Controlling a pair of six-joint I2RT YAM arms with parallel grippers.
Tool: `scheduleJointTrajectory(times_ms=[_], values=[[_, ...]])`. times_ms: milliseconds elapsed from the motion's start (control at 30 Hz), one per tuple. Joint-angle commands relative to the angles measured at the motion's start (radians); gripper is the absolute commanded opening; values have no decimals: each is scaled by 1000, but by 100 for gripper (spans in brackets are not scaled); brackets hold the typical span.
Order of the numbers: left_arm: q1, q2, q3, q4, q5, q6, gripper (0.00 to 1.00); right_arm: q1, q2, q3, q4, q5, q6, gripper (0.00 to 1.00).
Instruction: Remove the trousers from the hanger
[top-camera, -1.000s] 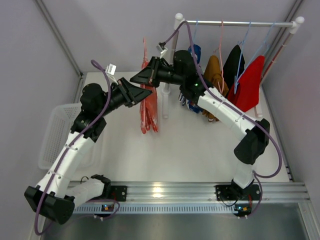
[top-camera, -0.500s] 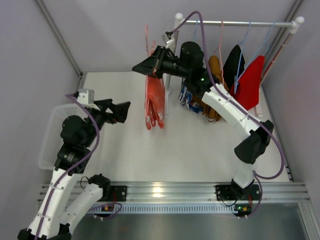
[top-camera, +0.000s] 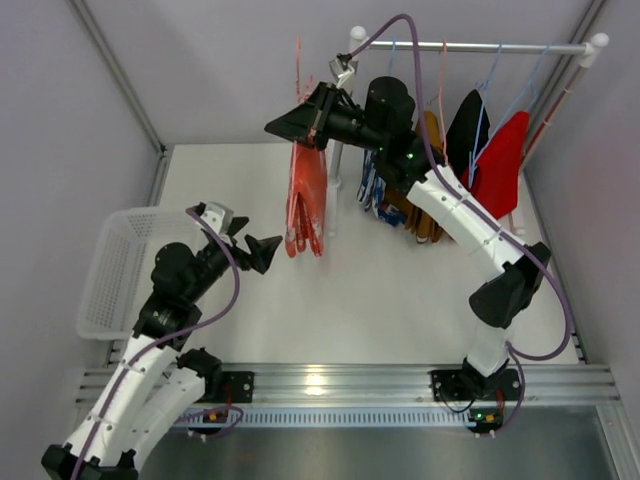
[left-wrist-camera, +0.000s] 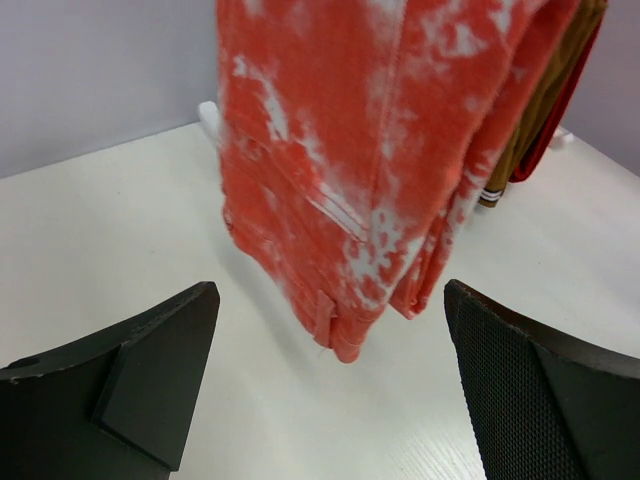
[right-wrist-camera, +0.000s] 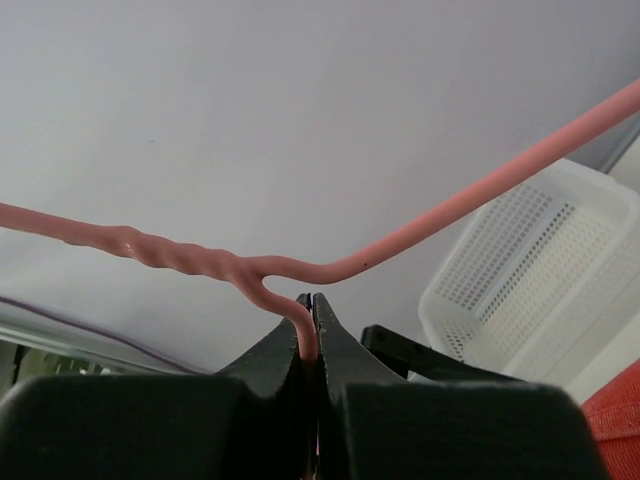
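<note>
The orange-red trousers (top-camera: 305, 200) with pale speckles hang from the thin pink hanger (top-camera: 298, 70), held up above the table's back middle. My right gripper (top-camera: 285, 128) is shut on the hanger wire just below its twisted neck (right-wrist-camera: 300, 320); the right wrist view shows the wire (right-wrist-camera: 420, 240) pinched between the shut fingers (right-wrist-camera: 313, 305). My left gripper (top-camera: 252, 236) is open, low and to the left of the trouser legs, touching nothing. In the left wrist view the trousers (left-wrist-camera: 370, 160) hang ahead of the wide-apart fingers (left-wrist-camera: 330, 295), their hems well above the table.
A white basket (top-camera: 115, 270) sits at the table's left edge, also seen as (right-wrist-camera: 530, 270). At the back right a rail (top-camera: 480, 46) on a white post (top-camera: 335, 180) carries brown (top-camera: 428, 140), black (top-camera: 465, 125) and red (top-camera: 500, 165) garments.
My left gripper has let go of the trousers, opened wide and pulled back down to the left. My right gripper has raised the hanger and trousers slightly.
</note>
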Motion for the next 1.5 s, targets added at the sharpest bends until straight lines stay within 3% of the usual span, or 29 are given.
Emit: scheduleJointTrajectory(times_ms=[0,267,400,700,933,1167,1467], values=[[-53,9,-28,152,28,64,99,-5,-48,117,185,14,-5,0],[-277,112,-89,338,-240,155,99,-4,-9,192,203,38,9,0],[-293,240,-51,409,-441,150,99,-1,-19,192,214,14,9,0],[-291,307,-12,493,-406,122,99,1,-42,188,236,-21,15,0],[-291,293,-14,496,-294,70,99,1,-37,178,254,-26,39,0],[-291,325,18,507,-449,108,99,15,-40,177,297,-58,67,0],[-291,342,61,568,-445,140,96,45,-42,163,317,-83,79,0]])
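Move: Ahead and to the right of the open left hand hang the red trousers, their middle about 8 cm farther out, 6 cm to the right and 4 cm higher. The blue trousers hang some 20 cm right and 18 cm ahead of it, at about its height; the white basket stands roughly 31 cm to its left, 3 cm ahead and 24 cm below. Under the right hand, the same red trousers hang about 16 cm straight below. Swinging about 5 cm right while sinking, then forward some 6 cm, the left hand brings its open fingers around the lower part of the red trousers, its right finger ending partly behind the cloth; it climbs again and finishes slightly higher, tipping up a little. The right hand keeps its shut grip on the pink hanger, raising it about 7 cm and finally drawing it back towards itself. ##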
